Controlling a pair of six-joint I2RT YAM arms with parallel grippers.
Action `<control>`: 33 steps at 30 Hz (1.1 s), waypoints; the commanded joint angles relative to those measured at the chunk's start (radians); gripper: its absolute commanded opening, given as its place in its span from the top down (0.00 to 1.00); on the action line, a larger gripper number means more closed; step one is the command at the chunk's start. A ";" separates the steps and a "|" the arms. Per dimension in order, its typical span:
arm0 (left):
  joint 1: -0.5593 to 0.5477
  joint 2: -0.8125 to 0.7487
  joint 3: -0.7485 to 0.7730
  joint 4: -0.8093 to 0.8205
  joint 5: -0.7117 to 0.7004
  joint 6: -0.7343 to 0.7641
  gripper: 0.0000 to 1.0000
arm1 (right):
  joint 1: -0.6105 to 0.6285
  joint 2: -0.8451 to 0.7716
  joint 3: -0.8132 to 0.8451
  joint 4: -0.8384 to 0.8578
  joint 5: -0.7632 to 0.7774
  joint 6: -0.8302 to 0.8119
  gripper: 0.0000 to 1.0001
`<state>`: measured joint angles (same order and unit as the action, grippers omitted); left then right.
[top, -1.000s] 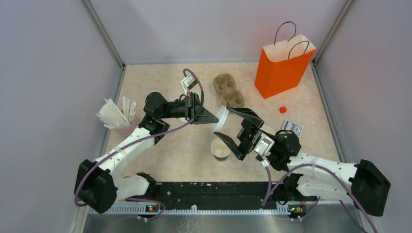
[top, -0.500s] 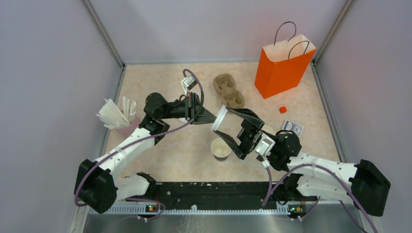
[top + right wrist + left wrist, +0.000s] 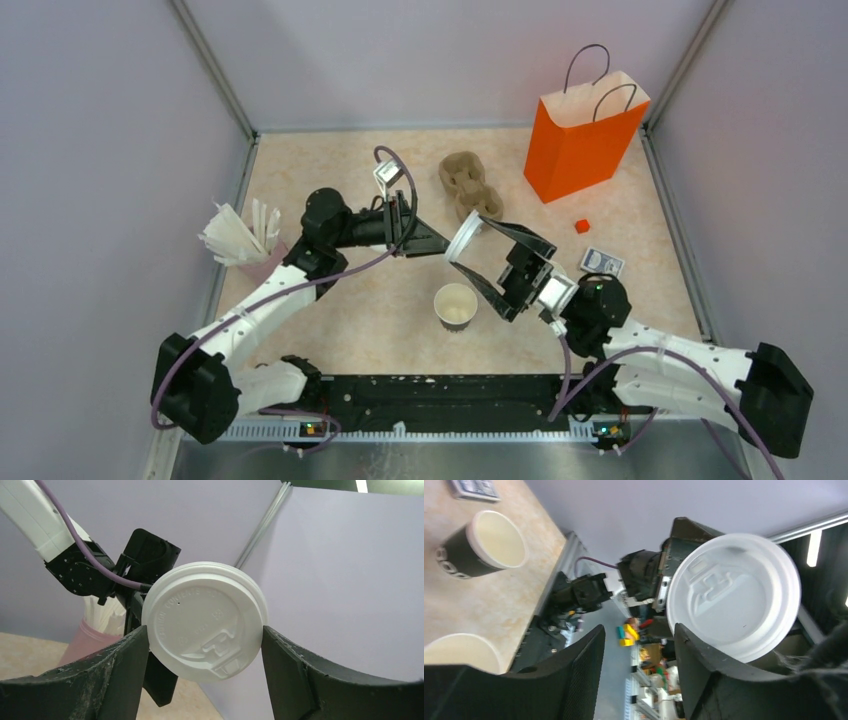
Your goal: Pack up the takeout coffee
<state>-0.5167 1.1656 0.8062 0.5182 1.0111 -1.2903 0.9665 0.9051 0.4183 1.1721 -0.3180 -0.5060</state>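
Note:
A round white plastic lid point(image 3: 202, 627) is raised above the table, pinched at its rim between the two fingers of my right gripper point(image 3: 202, 631), which is shut on it. From above, the lid point(image 3: 462, 243) stands on edge at the tips of the right gripper point(image 3: 463, 245). My left gripper point(image 3: 440, 247) sits just left of it, touching or nearly so. The left wrist view shows that gripper point(image 3: 639, 629) open and empty, the lid point(image 3: 734, 592) beyond its right finger. An open pale paper cup point(image 3: 455, 305) stands below the lid. A second open cup point(image 3: 479, 545) with a dark side stands further off.
A tall orange paper bag point(image 3: 580, 140) stands at the back right, with a brown pulp cup tray point(image 3: 470, 185) to its left. A pink holder of white sticks point(image 3: 240, 240) is at the left wall. A small red cube point(image 3: 582, 226) and a card point(image 3: 603, 263) lie behind the right arm.
The left gripper has opened and let go of the lid. The right gripper has closed in on the lid's rim and shifted slightly right and back with it.

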 commanded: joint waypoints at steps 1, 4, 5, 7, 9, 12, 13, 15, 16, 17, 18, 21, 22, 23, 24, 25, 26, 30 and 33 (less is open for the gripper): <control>0.032 -0.085 0.090 -0.271 -0.142 0.262 0.33 | 0.008 -0.090 0.004 -0.127 0.092 0.099 0.28; 0.039 -0.130 0.188 -0.578 -0.363 0.518 0.18 | 0.008 -0.165 0.005 -0.312 0.163 0.199 0.31; 0.039 -0.137 0.218 -0.669 -0.451 0.589 0.14 | 0.008 -0.195 0.013 -0.399 0.182 0.230 0.32; 0.039 -0.151 0.256 -0.789 -0.602 0.684 0.04 | 0.009 -0.247 0.033 -0.571 0.216 0.292 0.32; 0.039 -0.169 0.260 -0.853 -0.714 0.745 0.01 | 0.008 -0.286 0.060 -0.738 0.258 0.352 0.34; 0.039 -0.186 0.251 -0.916 -0.784 0.823 0.01 | 0.008 -0.319 0.120 -0.976 0.348 0.451 0.36; 0.039 -0.188 0.249 -0.935 -0.799 0.852 0.01 | 0.008 -0.316 0.140 -1.054 0.373 0.482 0.36; 0.039 -0.191 0.243 -0.977 -0.823 0.912 0.01 | 0.008 -0.296 0.191 -1.227 0.408 0.549 0.35; 0.039 -0.197 0.234 -0.991 -0.828 0.946 0.01 | 0.008 -0.277 0.219 -1.305 0.428 0.580 0.35; 0.039 -0.205 0.222 -1.003 -0.827 0.976 0.01 | 0.008 -0.257 0.250 -1.369 0.442 0.605 0.34; 0.038 -0.213 0.210 -1.012 -0.821 1.010 0.01 | 0.008 -0.231 0.279 -1.437 0.452 0.628 0.34; 0.038 -0.251 0.158 -1.039 -0.794 1.082 0.01 | 0.008 -0.146 0.368 -1.586 0.470 0.691 0.33; 0.039 -0.269 0.139 -1.046 -0.791 1.096 0.01 | 0.008 -0.117 0.401 -1.624 0.478 0.710 0.33; 0.039 -0.301 0.117 -1.043 -0.784 1.104 0.01 | 0.008 -0.082 0.431 -1.666 0.479 0.730 0.33; 0.038 -0.326 0.090 -1.030 -0.779 1.112 0.01 | 0.008 -0.048 0.464 -1.706 0.480 0.747 0.32; 0.039 -0.357 0.062 -1.013 -0.776 1.121 0.01 | 0.008 -0.011 0.493 -1.740 0.475 0.763 0.32; 0.038 -0.383 0.038 -0.999 -0.777 1.131 0.01 | 0.008 0.027 0.525 -1.774 0.470 0.781 0.32; 0.039 -0.458 -0.028 -0.966 -0.810 1.151 0.01 | 0.008 0.148 0.610 -1.835 0.470 0.822 0.33; 0.039 -0.484 -0.053 -0.940 -0.781 1.136 0.01 | 0.017 0.198 0.646 -1.830 0.474 0.844 0.34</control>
<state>-0.4793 0.7097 0.7792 -0.4927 0.2214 -0.1795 0.9668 1.0615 0.9802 -0.5892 0.1360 0.2687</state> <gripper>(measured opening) 0.987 0.728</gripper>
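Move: My right hand holds the lid, nearly on edge, high above the near cup, whose middle is about 31 cm below this hand, some 2 cm ahead and level sideways. The second cup is about 18 cm right of it and 6 cm farther out; a spare lid on the table sits some 17 cm left and 20 cm farther out. From my left hand the near cup is about 4 cm right, level fore and aft, 26 cm down. Keeping the lid pinched by its rim, I bring my right hand down about 19 cm towards the near cup, easing a little forward and right, while the wrist tips over from aiming up to slanting down. My empty left hand opens fully and clears out leftward about 13 cm, first swinging forward, then sinking and drawing back, turning its fingers down. ##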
